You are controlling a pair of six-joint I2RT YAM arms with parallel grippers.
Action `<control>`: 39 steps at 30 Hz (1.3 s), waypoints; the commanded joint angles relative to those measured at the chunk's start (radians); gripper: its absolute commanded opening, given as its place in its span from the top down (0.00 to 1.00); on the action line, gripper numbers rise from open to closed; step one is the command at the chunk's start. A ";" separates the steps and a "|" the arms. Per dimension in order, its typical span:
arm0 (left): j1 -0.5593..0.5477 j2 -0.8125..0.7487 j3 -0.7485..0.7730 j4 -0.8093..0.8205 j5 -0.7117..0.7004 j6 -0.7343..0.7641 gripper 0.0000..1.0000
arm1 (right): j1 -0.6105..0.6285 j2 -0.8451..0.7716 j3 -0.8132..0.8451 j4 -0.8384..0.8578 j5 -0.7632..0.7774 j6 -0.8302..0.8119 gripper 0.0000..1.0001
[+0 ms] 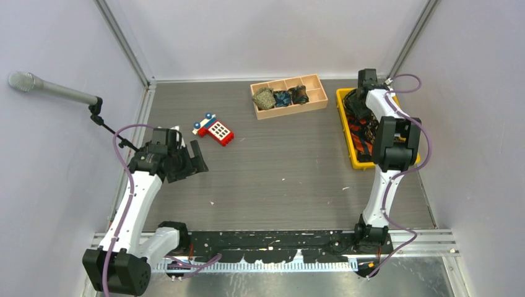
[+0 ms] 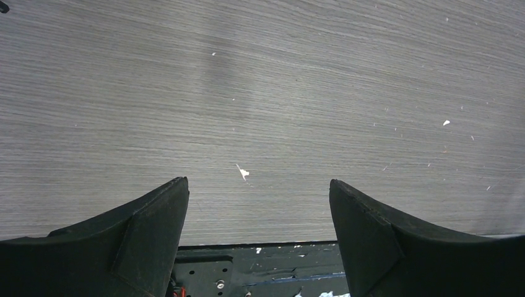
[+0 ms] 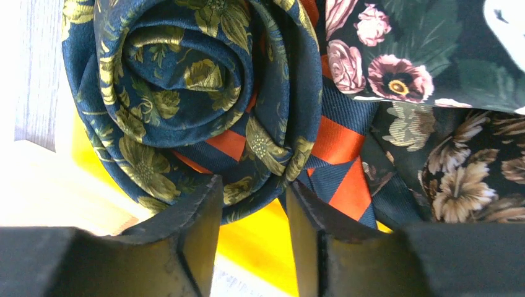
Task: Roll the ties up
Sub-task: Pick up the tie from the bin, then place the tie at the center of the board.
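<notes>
The ties lie heaped in a yellow bin (image 1: 344, 133) at the back right. In the right wrist view a navy tie with gold flowers (image 3: 186, 80) is curled in a loose coil over an orange-and-navy striped tie (image 3: 337, 145), with dark floral ties (image 3: 402, 68) beside it. My right gripper (image 3: 252, 185) reaches down into the bin (image 3: 260, 241). Its jaws are half drawn in, the coil's lower edge just between the fingertips and a gap still showing. My left gripper (image 2: 259, 182) hangs open and empty above bare table at the left (image 1: 197, 158).
A wooden divided box (image 1: 319, 93) at the back holds three rolled ties (image 1: 282, 98). A red-and-blue toy phone (image 1: 215, 129) lies left of centre. A microphone (image 1: 49, 88) juts in from the left wall. Side walls enclose the table.
</notes>
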 commanded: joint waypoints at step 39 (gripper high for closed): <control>-0.002 -0.144 0.005 0.042 0.016 0.010 0.16 | 0.597 -0.573 0.341 -0.220 -0.162 -0.171 0.99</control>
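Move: The blue-and-gold tie lies loosely coiled in the far-left corner of the yellow bin, its middle about 3 cm ahead of the right hand and 4 cm below, its near loop under the half-open fingers. The orange-striped tie lies some 8 cm back from that hand, the rose-print tie about 5 cm back and 9 to the right; the wooden box stands about 25 cm left and 4 ahead. From the left hand, the coiled tie is roughly 55 cm right and 32 ahead. The right hand sinks about 2.5 cm into the coil while its half-open fingers shut and pinch the blue-and-gold tie, then whips it up out of the yellow bin, rising some 35 cm from the low point. As it climbs it swings about 25 cm left and 12 cm back over the open table, turning counter-clockwise some 40 degrees and tipping the fingers up towards level by about 30, grip kept shut, while the wide-open left hand lifts a mere 2.5 cm. ##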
